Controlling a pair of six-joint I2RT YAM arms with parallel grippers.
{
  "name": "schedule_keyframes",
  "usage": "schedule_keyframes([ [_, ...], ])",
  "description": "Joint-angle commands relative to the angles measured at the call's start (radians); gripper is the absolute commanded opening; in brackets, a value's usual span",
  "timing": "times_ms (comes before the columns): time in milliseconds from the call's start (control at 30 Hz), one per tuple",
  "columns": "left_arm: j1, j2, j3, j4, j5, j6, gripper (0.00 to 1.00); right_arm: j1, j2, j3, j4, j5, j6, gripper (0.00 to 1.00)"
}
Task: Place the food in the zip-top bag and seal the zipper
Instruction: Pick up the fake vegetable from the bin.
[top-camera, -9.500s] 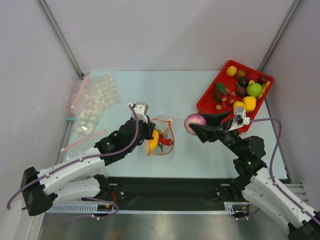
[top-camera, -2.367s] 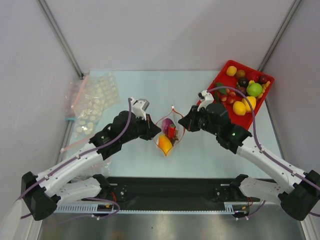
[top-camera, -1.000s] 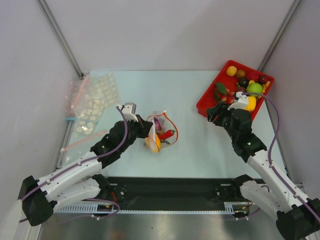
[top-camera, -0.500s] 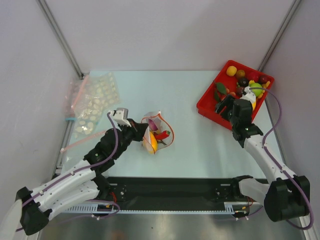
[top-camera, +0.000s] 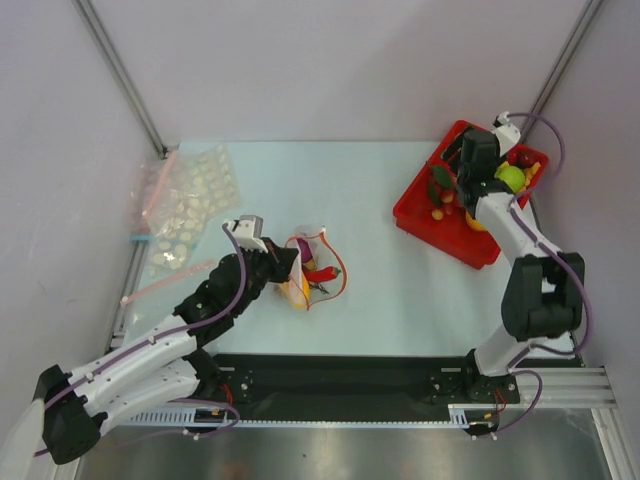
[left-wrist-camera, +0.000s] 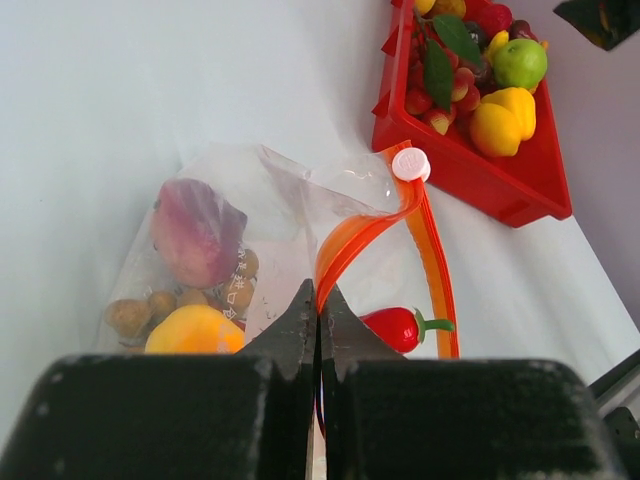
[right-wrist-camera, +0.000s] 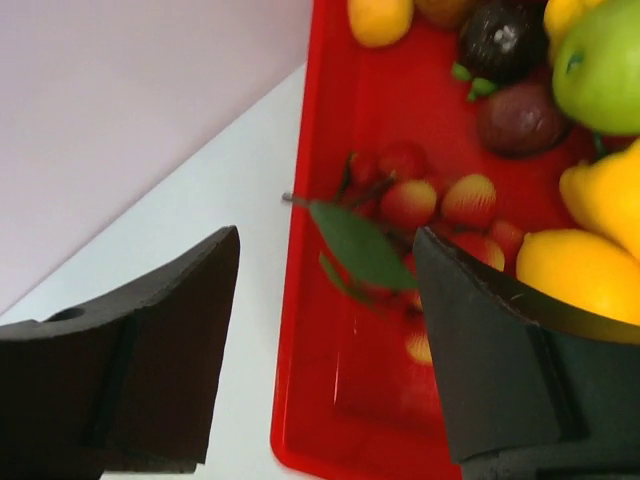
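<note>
The clear zip-top bag (top-camera: 312, 268) lies mid-table, its mouth open toward the right. My left gripper (top-camera: 283, 262) is shut on its red-orange zipper strip (left-wrist-camera: 437, 270) at the near rim (left-wrist-camera: 318, 290). A white slider (left-wrist-camera: 410, 164) sits at the strip's far end. Inside the bag are a purple fruit (left-wrist-camera: 197, 230), a yellow-orange fruit (left-wrist-camera: 195, 330), brown nut clusters (left-wrist-camera: 140, 312) and a red chili (left-wrist-camera: 400, 325). My right gripper (top-camera: 455, 160) is open and empty above the red tray's left side (right-wrist-camera: 325, 245), over small red fruits with a green leaf (right-wrist-camera: 365, 245).
The red tray (top-camera: 430, 222) at the back right holds several toy foods, among them a green apple (top-camera: 510, 178) and yellow fruits (right-wrist-camera: 575, 270). Dotted clear bags (top-camera: 185, 205) lie at the back left. Slanted frame posts stand at both back corners.
My right arm has left the bag, swung back right and stretched out over the far part of the red tray, open and empty. My left gripper keeps its hold on the bag's rim.
</note>
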Motion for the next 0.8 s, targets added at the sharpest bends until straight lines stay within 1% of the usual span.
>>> schedule_keyframes([
  [0, -0.002, -0.009, 0.046, 0.006, 0.016, -0.018, 0.00, -0.047, 0.166, 0.184, -0.064, 0.128, -0.032, 0.75],
  [33, -0.002, -0.010, 0.045, 0.006, 0.027, -0.025, 0.00, -0.056, 0.205, 0.262, -0.074, 0.134, -0.034, 0.76],
  [67, -0.002, -0.013, 0.043, 0.016, 0.036, -0.028, 0.00, -0.067, 0.278, 0.302, -0.082, 0.136, -0.035, 0.77],
  [133, -0.002, -0.015, 0.042, 0.015, 0.047, -0.033, 0.00, -0.090, 0.344, 0.370, -0.088, 0.134, -0.040, 0.77],
  [167, -0.002, -0.015, 0.043, 0.013, 0.049, -0.036, 0.00, -0.092, 0.381, 0.440, -0.088, 0.128, -0.044, 0.77],
  [200, -0.002, -0.012, 0.045, 0.009, 0.049, -0.035, 0.00, -0.090, 0.445, 0.474, -0.088, 0.122, -0.055, 0.77],
  [233, -0.002, -0.012, 0.046, 0.007, 0.050, -0.036, 0.00, -0.118, 0.485, 0.515, -0.090, 0.122, -0.072, 0.77],
  [267, -0.002, -0.010, 0.046, 0.007, 0.050, -0.036, 0.00, -0.121, 0.519, 0.595, -0.108, 0.131, -0.078, 0.77],
  [300, -0.002, -0.007, 0.048, 0.007, 0.049, -0.036, 0.01, -0.125, 0.589, 0.642, -0.114, 0.134, -0.092, 0.77],
  [333, -0.002, -0.006, 0.048, 0.009, 0.050, -0.035, 0.00, -0.127, 0.623, 0.684, -0.125, 0.143, -0.113, 0.77],
  [367, -0.002, -0.004, 0.049, 0.007, 0.052, -0.035, 0.00, -0.129, 0.654, 0.765, -0.143, 0.151, -0.124, 0.77],
  [400, -0.002, 0.001, 0.051, 0.007, 0.050, -0.033, 0.00, -0.130, 0.715, 0.798, -0.145, 0.156, -0.139, 0.77],
  [500, -0.002, 0.016, 0.058, 0.004, 0.049, -0.028, 0.00, -0.133, 0.792, 0.905, -0.141, 0.189, -0.195, 0.77],
  [533, -0.002, 0.022, 0.060, 0.003, 0.049, -0.025, 0.00, -0.133, 0.833, 0.928, -0.136, 0.192, -0.216, 0.77],
  [600, -0.002, 0.034, 0.069, -0.005, 0.050, -0.027, 0.00, -0.135, 0.863, 0.969, -0.115, 0.206, -0.276, 0.77],
  [667, -0.002, 0.039, 0.072, -0.008, 0.055, -0.025, 0.00, -0.135, 0.894, 0.976, -0.066, 0.215, -0.316, 0.74],
  [767, -0.002, 0.033, 0.074, -0.014, 0.052, -0.022, 0.00, -0.141, 0.941, 1.002, -0.039, 0.228, -0.373, 0.75],
])
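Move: The right hand, empty and open, hangs over the bin's left side. The brown fruit it seems to go for lies about 19 cm ahead, 10 cm to its right and 19 cm below. The yellow fruit sits 5 cm left of that and 3 cm farther out, the dark eggplant 6 cm nearer and 2 cm right of it, and the red vegetable about 8 cm right of it. From the left hand, the brown fruit is roughly 42 cm ahead, 46 cm right and 16 cm below. Forward and to the right, the right hand sweeps over the bin towards the brown fruit at its far end, some 17 cm out and 11 cm across. It sinks about 11 cm as well, mostly straight down at the end as the reach slows. The wrist tips downward, rolls left side down and turns a little clockwise, the fingers staying wide open. ##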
